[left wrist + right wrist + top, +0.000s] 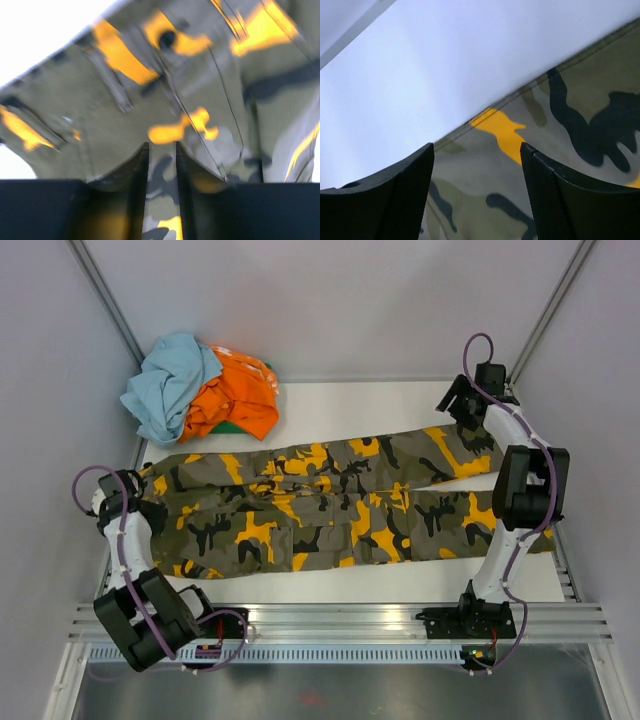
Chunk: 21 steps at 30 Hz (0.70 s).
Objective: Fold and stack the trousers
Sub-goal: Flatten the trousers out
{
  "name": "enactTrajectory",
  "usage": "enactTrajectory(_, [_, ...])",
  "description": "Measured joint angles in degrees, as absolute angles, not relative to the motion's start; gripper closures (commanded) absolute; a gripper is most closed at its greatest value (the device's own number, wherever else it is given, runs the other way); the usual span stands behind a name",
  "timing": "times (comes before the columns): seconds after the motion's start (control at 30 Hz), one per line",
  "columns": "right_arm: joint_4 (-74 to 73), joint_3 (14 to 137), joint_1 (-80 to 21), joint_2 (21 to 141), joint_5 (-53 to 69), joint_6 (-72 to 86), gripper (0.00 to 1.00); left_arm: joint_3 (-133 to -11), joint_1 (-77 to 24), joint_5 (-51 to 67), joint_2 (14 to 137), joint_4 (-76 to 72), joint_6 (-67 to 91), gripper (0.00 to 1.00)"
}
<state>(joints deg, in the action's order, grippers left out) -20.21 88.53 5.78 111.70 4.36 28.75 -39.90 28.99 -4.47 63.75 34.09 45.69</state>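
Note:
The camouflage trousers [320, 505] lie spread flat across the white table [370, 405], waist at the left and both legs running right. My left gripper [143, 492] is down at the waist end. In the left wrist view its fingers stand a narrow gap apart [161, 145], with camouflage cloth [125, 110] showing in the gap and all around; the view is blurred. My right gripper [455, 400] is at the far end of the upper leg. In the right wrist view it is wide open [477, 146] over the leg's long side edge [580, 100], with nothing held.
A pile of light blue and orange clothes [200, 390] sits at the back left corner of the table. Grey walls close in on both sides. A metal rail [340, 625] carrying both arm bases runs along the near edge.

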Motion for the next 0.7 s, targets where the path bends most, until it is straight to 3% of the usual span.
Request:
enactTrajectory(0.17, [-19.9, 91.7, 5.8, 120.3, 4.1, 28.5, 0.36, -41.3, 34.3, -2.9, 66.8, 32.3, 44.4, 0.91])
enactTrajectory(0.2, [-20.2, 91.5, 5.8, 121.4, 3.7, 28.3, 0.47, -41.7, 34.4, -2.2, 67.4, 31.4, 44.2, 0.97])
enactTrajectory(0.27, [-20.3, 90.8, 5.8, 122.7, 2.8, 27.9, 0.62, -42.7, 34.4, -0.7, 68.6, 29.0, 43.6, 0.98])
enactTrajectory(0.3, [-20.4, 90.4, 5.9, 122.9, 2.5, 27.8, 0.75, -43.6, 34.4, 0.0, 69.6, 28.1, 43.5, 0.98])
enactTrajectory(0.4, [-20.0, 89.0, 6.7, 123.0, 1.9, 28.5, 0.90, -47.4, 34.4, 1.7, 74.8, 24.7, 43.3, 0.98])
enactTrajectory(0.5, [-17.5, 86.2, 8.5, 122.5, 2.5, 29.8, 0.99, -50.7, 34.4, 3.4, 80.4, 21.8, 43.1, 0.98])
enactTrajectory(0.7, [-11.2, 79.5, 12.4, 119.6, 4.3, 32.4, 1.00, -53.5, 33.8, 4.9, 88.8, 17.8, 43.1, 0.98])
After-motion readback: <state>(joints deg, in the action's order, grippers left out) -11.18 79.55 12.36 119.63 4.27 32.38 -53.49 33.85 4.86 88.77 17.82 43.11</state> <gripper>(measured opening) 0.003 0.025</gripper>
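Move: The left hand is to go to the far corner of the trousers' waistband, about 14 cm ahead, 7 cm to its left and 7 cm below; the blue cloth lies some 35 cm straight ahead. For the right hand, the far leg's end is about 5 cm back, 9 cm right and 11 cm down, with the leg's yellow patch 2 cm back and 2 cm left, as low. Drop the right gripper about 10 cm onto the far leg near its far edge, shutting the fingers on the way, then slide the closed tips some 4 cm right along the cloth towards the leg's end. Meanwhile close the left fingers and carry them about 10 cm forward and 6 cm left, still above the trousers, towards the waistband's far corner. ##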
